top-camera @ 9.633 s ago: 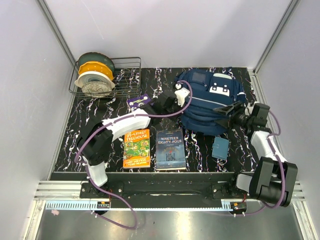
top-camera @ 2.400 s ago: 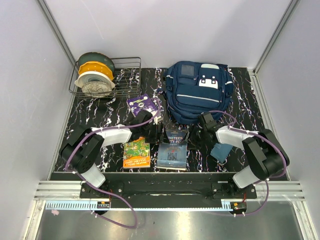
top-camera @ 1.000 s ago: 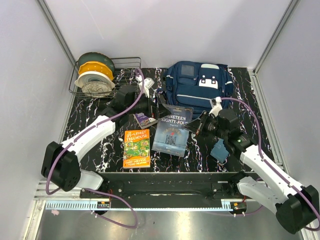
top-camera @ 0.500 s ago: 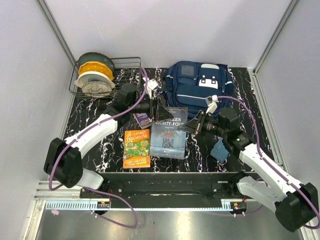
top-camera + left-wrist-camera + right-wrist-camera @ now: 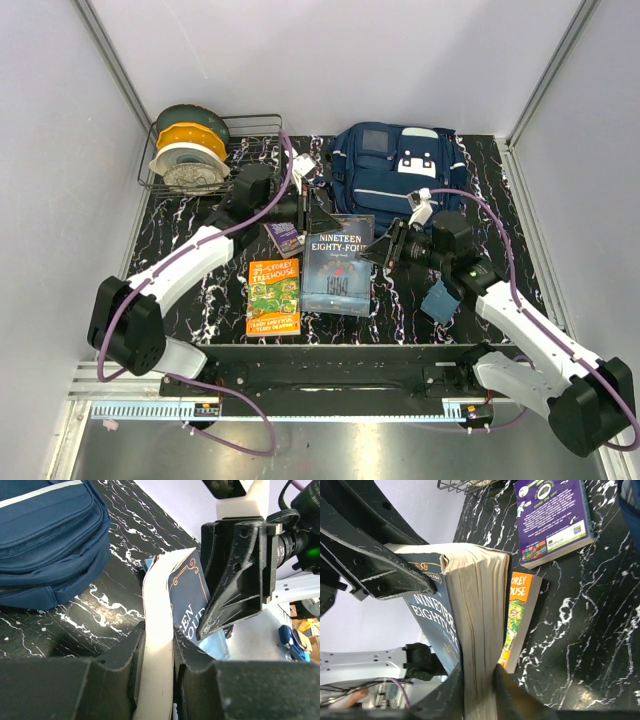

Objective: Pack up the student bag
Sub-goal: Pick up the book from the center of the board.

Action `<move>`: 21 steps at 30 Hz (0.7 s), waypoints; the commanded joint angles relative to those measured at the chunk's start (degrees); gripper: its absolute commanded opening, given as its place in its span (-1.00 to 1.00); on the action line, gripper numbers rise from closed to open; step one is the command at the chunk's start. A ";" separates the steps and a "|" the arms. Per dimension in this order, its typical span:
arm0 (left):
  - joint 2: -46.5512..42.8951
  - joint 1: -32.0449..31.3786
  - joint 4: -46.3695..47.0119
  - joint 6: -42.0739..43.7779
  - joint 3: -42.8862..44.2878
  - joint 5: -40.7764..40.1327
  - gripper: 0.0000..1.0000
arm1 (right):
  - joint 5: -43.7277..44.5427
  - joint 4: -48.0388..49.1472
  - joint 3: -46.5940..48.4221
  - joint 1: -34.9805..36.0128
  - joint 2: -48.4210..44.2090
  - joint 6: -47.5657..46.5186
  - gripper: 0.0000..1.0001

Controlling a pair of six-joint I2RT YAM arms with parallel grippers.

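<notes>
The student bag [image 5: 395,178], navy with white stripes, lies at the back of the table and fills the upper left of the left wrist view [image 5: 45,530]. The dark blue book "Nineteen Eighty-Four" [image 5: 337,268] is held tilted above the table in front of it, between both arms. My left gripper [image 5: 320,214] is shut on the book's far left edge, its fingers pressed to both sides of the pale pages [image 5: 159,630]. My right gripper [image 5: 386,250] is shut on the book's right page edge [image 5: 479,672].
An orange paperback [image 5: 274,296] lies on the table left of the held book, and a purple book [image 5: 284,237] just behind it. A teal-blue pouch [image 5: 440,298] sits under the right arm. A wire rack [image 5: 255,150] with plates and bowls stands at the back left.
My left gripper has closed from wide open onto the book's far left edge. The book, held by the right gripper throughout, shifted slightly toward the near left and sits flatter.
</notes>
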 commanded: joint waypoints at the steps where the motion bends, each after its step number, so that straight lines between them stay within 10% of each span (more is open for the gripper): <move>1: -3.07 -0.23 -0.67 3.35 0.32 -4.17 -1.00 | 6.31 3.95 5.32 0.22 -0.97 0.55 0.07; 6: -5.53 2.83 -3.21 1.42 3.02 -12.45 -1.00 | 13.36 -4.05 5.59 0.22 -2.98 0.90 0.58; 21: -2.11 10.67 26.56 -26.94 3.48 -16.06 -1.00 | 4.14 17.30 -10.41 0.40 -1.94 21.91 0.58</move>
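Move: Both hands hold the Nineteen Eighty-Four book in the air: its middle lies some 9 cm back, 4 cm right of and a little below the left hand, and about 8 cm left and 2 cm back from the right. Counted from the left hand, the backpack is roughly 15 cm ahead and 20 cm right, the purple book about 4 cm ahead and 10 cm left, the orange book 15 cm back and 12 cm left, all lower. Carrying the book away alone, the left hand keeps its pinch near the top edge and swings forward and left about 12 cm, dipping slightly, then rising, while turning some 30 degrees counter-clockwise. The right fingers open wide and let go of the book's right side; that hand edges forward, right and up a couple of centimetres, then comes back and sinks below its starting height. ##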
